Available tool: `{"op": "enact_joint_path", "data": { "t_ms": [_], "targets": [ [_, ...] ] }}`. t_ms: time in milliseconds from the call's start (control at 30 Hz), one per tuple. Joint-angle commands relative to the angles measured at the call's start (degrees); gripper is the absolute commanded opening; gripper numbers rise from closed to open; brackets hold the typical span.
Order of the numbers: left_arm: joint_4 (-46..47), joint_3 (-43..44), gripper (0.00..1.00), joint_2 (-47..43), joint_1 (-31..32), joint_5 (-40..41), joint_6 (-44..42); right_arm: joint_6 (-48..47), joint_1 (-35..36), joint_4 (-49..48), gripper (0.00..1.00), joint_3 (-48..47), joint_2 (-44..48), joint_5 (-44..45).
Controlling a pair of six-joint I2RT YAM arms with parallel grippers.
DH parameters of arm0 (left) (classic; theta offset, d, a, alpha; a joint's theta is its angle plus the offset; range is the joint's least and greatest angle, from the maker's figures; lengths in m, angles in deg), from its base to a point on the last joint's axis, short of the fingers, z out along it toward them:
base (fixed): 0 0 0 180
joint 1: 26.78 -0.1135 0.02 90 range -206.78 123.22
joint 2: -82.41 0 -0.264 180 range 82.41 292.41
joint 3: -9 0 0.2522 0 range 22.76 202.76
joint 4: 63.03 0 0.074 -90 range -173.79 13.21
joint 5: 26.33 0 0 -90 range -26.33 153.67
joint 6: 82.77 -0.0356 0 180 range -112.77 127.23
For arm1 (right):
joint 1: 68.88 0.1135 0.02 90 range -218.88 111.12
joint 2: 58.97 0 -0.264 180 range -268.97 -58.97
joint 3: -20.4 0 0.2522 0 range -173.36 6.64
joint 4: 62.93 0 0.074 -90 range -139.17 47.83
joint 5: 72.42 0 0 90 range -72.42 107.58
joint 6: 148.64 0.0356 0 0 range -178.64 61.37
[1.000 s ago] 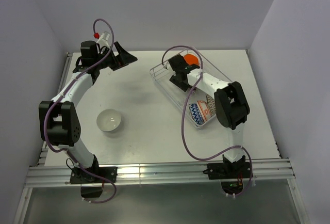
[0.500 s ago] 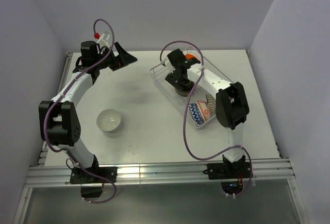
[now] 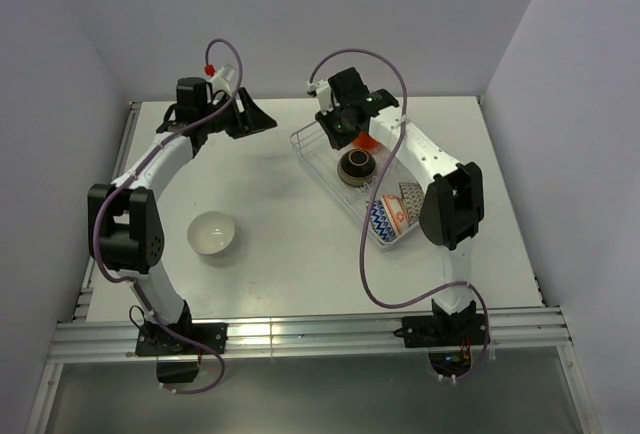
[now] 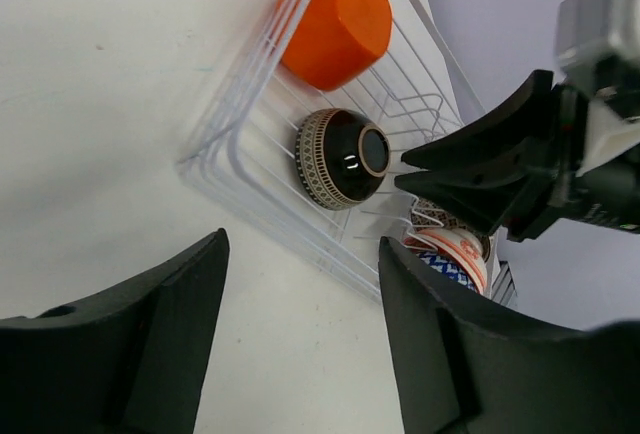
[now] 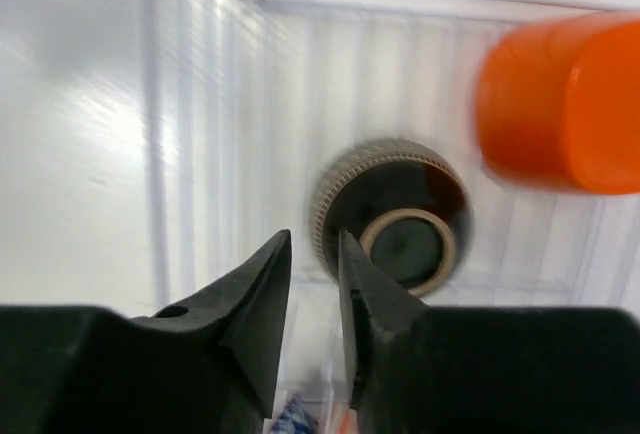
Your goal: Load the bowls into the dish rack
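Note:
The dish rack [image 3: 310,144] sits at the back right of the table. In it a dark brown bowl [image 3: 355,166] lies upside down with its foot ring facing up, between an orange-red bowl [image 3: 370,141] and patterned bowls [image 3: 393,209] at the near end. My right gripper [image 3: 338,129] hovers shut and empty over the rack's far end, above the dark brown bowl [image 5: 400,224] and beside the orange-red bowl [image 5: 560,104]. My left gripper [image 3: 262,119] is open and empty, left of the rack. A white bowl [image 3: 212,233] rests upright on the table.
From the left wrist, the rack's wire edge [image 4: 230,144], the orange-red bowl [image 4: 335,24], the dark brown bowl [image 4: 342,157] and the patterned bowls [image 4: 450,254] show beyond my open left gripper [image 4: 300,254]. Walls enclose the table at the back and sides.
My right gripper has let go of the dark brown bowl in the rack, pulled back toward the far end and shut. My left arm has swung slightly right.

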Motion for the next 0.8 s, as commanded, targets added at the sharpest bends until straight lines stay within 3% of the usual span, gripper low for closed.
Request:
{"op": "enact_joint_path", "data": {
  "t_ms": [0,67,200,367,600,767],
  "targets": [
    [-2.93,4.69,0.63,2.05,3.73,0.69,-3.88,7.29,-1.7,3.31,0.26,-4.06,-0.81,-10.41],
    [-4.6,7.06,0.59,3.55,5.84,1.48,-3.62,8.87,-1.88,5.06,0.15,-4.33,-1.96,-11.56],
    [-6.72,10.49,0.46,7.86,8.66,2.63,-2.48,10.98,-2.58,3.85,0.06,0.23,-1.79,-12.18],
    [-4.69,10.32,0.41,8.65,12.26,7.54,-2.12,12.66,-4.6,-0.81,0.09,5.43,-1.52,-11.3],
    [-11.63,17.61,0.4,13.48,15.96,17.3,-1.24,13.1,-5.13,-3.63,0.09,6.66,-3.45,-9.2],
    [-15.68,19.81,0.36,16.03,16.66,19.94,-2.21,12.13,-5.05,-2.66,0.08,6.22,-5.12,-1.92]
  ]
}}
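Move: The dark brown bowl in the dish rack lies some 10 cm below the right gripper, about 5 cm to its right and 1 cm ahead. The orange bowl stands about 11 cm farther out than the brown bowl and 4 cm to its right; the blue zigzag bowl is some 13 cm nearer the base and 6 cm to its right. From the left gripper, the brown bowl lies about 22 cm to the right, roughly level fore and aft, and 16 cm lower. Shut the right fingers almost fully and, after a small lift, lower them about 7 cm, easing right and tipping the hand some 15 degrees to point more steeply down, until the closed tips come against the left side of the brown bowl. Meanwhile swing the left gripper about 11 cm right and 5 to 6 cm down over the rack's edge towards the same bowl, narrowing its opening by nearly half. ##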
